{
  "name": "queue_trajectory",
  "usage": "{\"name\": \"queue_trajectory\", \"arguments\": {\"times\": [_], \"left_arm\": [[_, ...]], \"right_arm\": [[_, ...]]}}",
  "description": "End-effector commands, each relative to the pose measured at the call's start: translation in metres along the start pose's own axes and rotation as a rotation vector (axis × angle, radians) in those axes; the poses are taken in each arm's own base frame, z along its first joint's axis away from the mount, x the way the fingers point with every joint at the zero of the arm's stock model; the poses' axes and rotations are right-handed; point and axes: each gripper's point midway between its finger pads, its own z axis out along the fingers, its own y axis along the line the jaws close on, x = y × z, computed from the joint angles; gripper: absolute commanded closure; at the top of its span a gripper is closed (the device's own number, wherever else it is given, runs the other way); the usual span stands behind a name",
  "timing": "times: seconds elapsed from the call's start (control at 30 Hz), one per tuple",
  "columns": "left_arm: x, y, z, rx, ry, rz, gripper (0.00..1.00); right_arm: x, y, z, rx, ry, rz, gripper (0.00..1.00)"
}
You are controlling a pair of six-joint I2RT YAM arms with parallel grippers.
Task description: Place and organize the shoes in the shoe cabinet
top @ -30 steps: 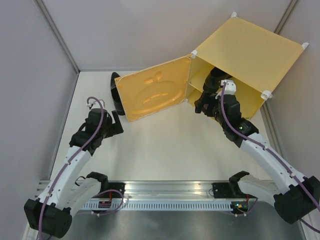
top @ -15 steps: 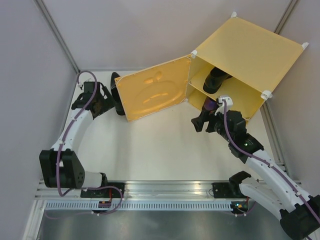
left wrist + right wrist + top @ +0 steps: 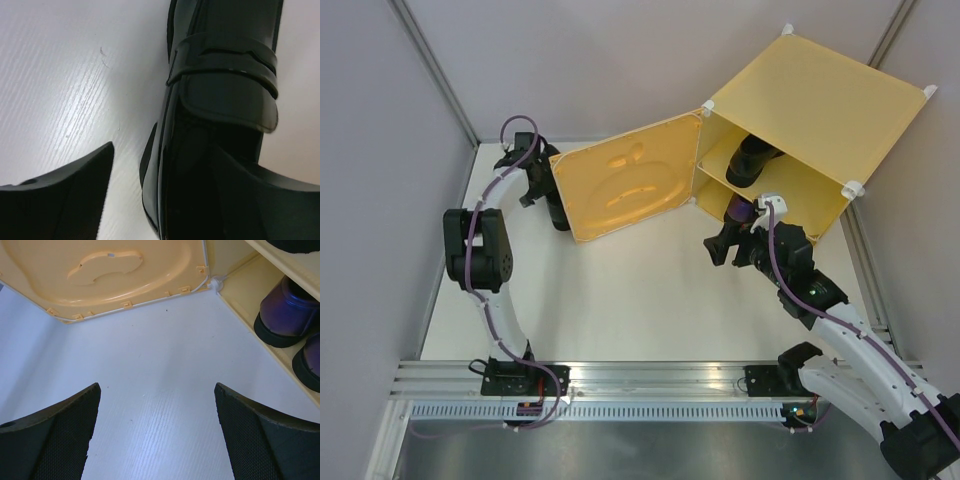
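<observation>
The yellow shoe cabinet (image 3: 810, 100) stands at the back right with its door (image 3: 625, 185) swung open to the left. One black shoe (image 3: 750, 158) rests on the upper shelf, and two purple shoes (image 3: 285, 315) sit side by side on the lower level. Another black shoe (image 3: 556, 205) lies behind the door at the back left. My left gripper (image 3: 534, 182) is down at that shoe (image 3: 220, 95), jaws open astride its side wall, the left finger (image 3: 65, 200) apart from it. My right gripper (image 3: 724, 243) hangs open and empty over the table before the cabinet.
Grey walls close in the table on the left, back and right. The open door (image 3: 100, 275) stands between the two arms. The left arm is stretched far back along the left wall. The cabinet's shelf edge (image 3: 287, 267) is just right of my right gripper (image 3: 155, 390).
The left arm swung from the front left to the back-left corner, down over the black shoe. The right gripper shifted only a little in front of the cabinet, staying open and empty.
</observation>
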Motion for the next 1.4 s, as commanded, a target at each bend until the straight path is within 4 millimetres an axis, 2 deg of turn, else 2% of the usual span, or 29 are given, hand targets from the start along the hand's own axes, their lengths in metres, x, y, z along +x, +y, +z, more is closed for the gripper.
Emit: {"name": "queue_trajectory", "arguments": {"times": [0.0, 0.07, 0.1, 0.17, 0.2, 0.23, 0.27, 0.3, 0.33, 0.37, 0.43, 0.47, 0.5, 0.53, 0.57, 0.63, 0.7, 0.73, 0.8, 0.83, 0.93, 0.97, 1.03, 1.07, 1.13, 1.17, 1.3, 1.37], "left_arm": [[-0.010, 0.000, 0.015, -0.039, -0.008, -0.026, 0.25], [-0.002, 0.007, 0.024, -0.074, 0.018, -0.021, 0.33], [-0.002, 0.010, 0.025, -0.083, 0.020, -0.017, 0.47], [0.001, 0.021, 0.024, -0.110, 0.028, -0.020, 0.60], [0.001, 0.025, 0.022, -0.113, 0.029, -0.017, 0.74], [0.002, 0.026, 0.018, -0.114, 0.028, -0.014, 0.79], [-0.005, 0.047, 0.012, -0.136, 0.019, -0.048, 0.83], [-0.005, 0.054, 0.008, -0.144, 0.018, -0.049, 0.93], [0.005, 0.065, 0.005, -0.160, 0.036, -0.048, 0.97], [-0.002, 0.074, -0.006, -0.163, 0.016, -0.065, 0.98], [0.001, 0.090, -0.019, -0.181, 0.007, -0.078, 0.98], [0.007, 0.103, -0.032, -0.197, 0.000, -0.088, 0.98], [0.009, 0.110, -0.040, -0.202, -0.005, -0.100, 0.98], [0.024, 0.120, -0.043, -0.216, 0.017, -0.103, 0.98], [0.026, 0.123, -0.052, -0.208, 0.009, -0.110, 0.98], [0.025, 0.123, -0.080, -0.179, -0.028, -0.117, 0.98], [0.044, 0.123, -0.092, -0.138, 0.006, -0.107, 0.98], [0.051, 0.123, -0.108, -0.103, -0.009, -0.109, 0.98], [0.069, 0.114, -0.123, -0.023, 0.022, -0.125, 0.98], [0.086, 0.116, -0.132, 0.003, 0.037, -0.132, 0.98], [0.113, 0.108, -0.151, 0.093, 0.088, -0.151, 0.98], [0.127, 0.105, -0.164, 0.146, 0.107, -0.150, 0.98], [0.146, 0.103, -0.178, 0.190, 0.148, -0.146, 0.98], [0.158, 0.096, -0.195, 0.255, 0.182, -0.146, 0.98], [0.168, 0.094, -0.211, 0.299, 0.206, -0.139, 0.98], [0.179, 0.092, -0.226, 0.333, 0.231, -0.138, 0.98], [0.196, 0.098, -0.256, 0.357, 0.251, -0.114, 0.98], [0.206, 0.101, -0.259, 0.346, 0.282, -0.107, 0.98]], "right_arm": [[-0.008, 0.000, 0.001, 0.004, -0.035, -0.018, 0.02], [-0.007, -0.001, 0.001, 0.007, -0.030, -0.020, 0.02], [-0.007, -0.001, 0.001, 0.007, -0.030, -0.021, 0.02], [-0.007, -0.001, 0.001, 0.008, -0.027, -0.021, 0.02], [-0.006, -0.001, 0.001, 0.008, -0.024, -0.022, 0.02], [-0.007, -0.001, 0.002, 0.008, -0.027, -0.021, 0.02], [-0.006, -0.001, 0.001, 0.009, -0.026, -0.021, 0.02], [-0.007, 0.000, 0.002, 0.007, -0.025, -0.018, 0.02], [-0.006, 0.001, 0.002, 0.002, -0.022, -0.017, 0.02], [-0.004, 0.001, 0.002, 0.003, -0.009, -0.019, 0.02], [-0.005, 0.004, 0.003, -0.009, 0.002, -0.020, 0.02], [-0.005, 0.004, 0.002, -0.009, 0.006, -0.021, 0.02], [-0.005, 0.005, 0.002, -0.012, 0.006, -0.021, 0.02], [-0.004, 0.005, 0.003, -0.018, 0.009, -0.021, 0.02], [-0.004, 0.006, 0.002, -0.021, 0.010, -0.018, 0.02], [-0.004, 0.008, 0.002, -0.032, 0.011, -0.020, 0.02], [-0.005, 0.009, 0.001, -0.036, 0.008, -0.020, 0.02], [-0.006, 0.009, 0.001, -0.035, 0.006, -0.018, 0.02], [-0.008, 0.010, -0.001, -0.036, -0.005, -0.017, 0.02], [-0.008, 0.010, -0.001, -0.037, -0.005, -0.017, 0.02], [-0.012, 0.012, -0.002, -0.042, -0.014, -0.016, 0.02], [-0.012, 0.012, -0.003, -0.042, -0.013, -0.016, 0.02], [-0.014, 0.011, -0.003, -0.036, -0.016, -0.016, 0.02], [-0.013, 0.011, -0.003, -0.034, -0.011, -0.016, 0.02], [-0.015, 0.012, -0.004, -0.034, -0.014, -0.013, 0.02], [-0.014, 0.012, -0.004, -0.033, -0.013, -0.013, 0.02], [-0.020, 0.016, -0.006, -0.042, -0.017, 0.004, 0.02], [-0.021, 0.018, -0.006, -0.050, -0.012, 0.016, 0.02]]}}
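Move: The last black shoe stands toe outward, its middle about 4 cm ahead of the left hand, 4 cm to the right and 6 cm below, with the open fingers over its left rim. The free edge of the open cabinet door is some 12 cm back and 10 cm right of this hand, and the door's hinge about level with it, 43 cm right. From the right hand the shoe lies about 25 cm ahead, 42 cm left and 17 cm lower. The black shoe's left side wall is straddled as the left hand sinks some 4 cm, then pinched at the opening as the fingers shut. Keeping that grip, the hand draws it back about 32 cm towards the base, bowing left away from the door's free edge and then back right, rising on the way while the hand's left side rolls down some 20 degrees. ##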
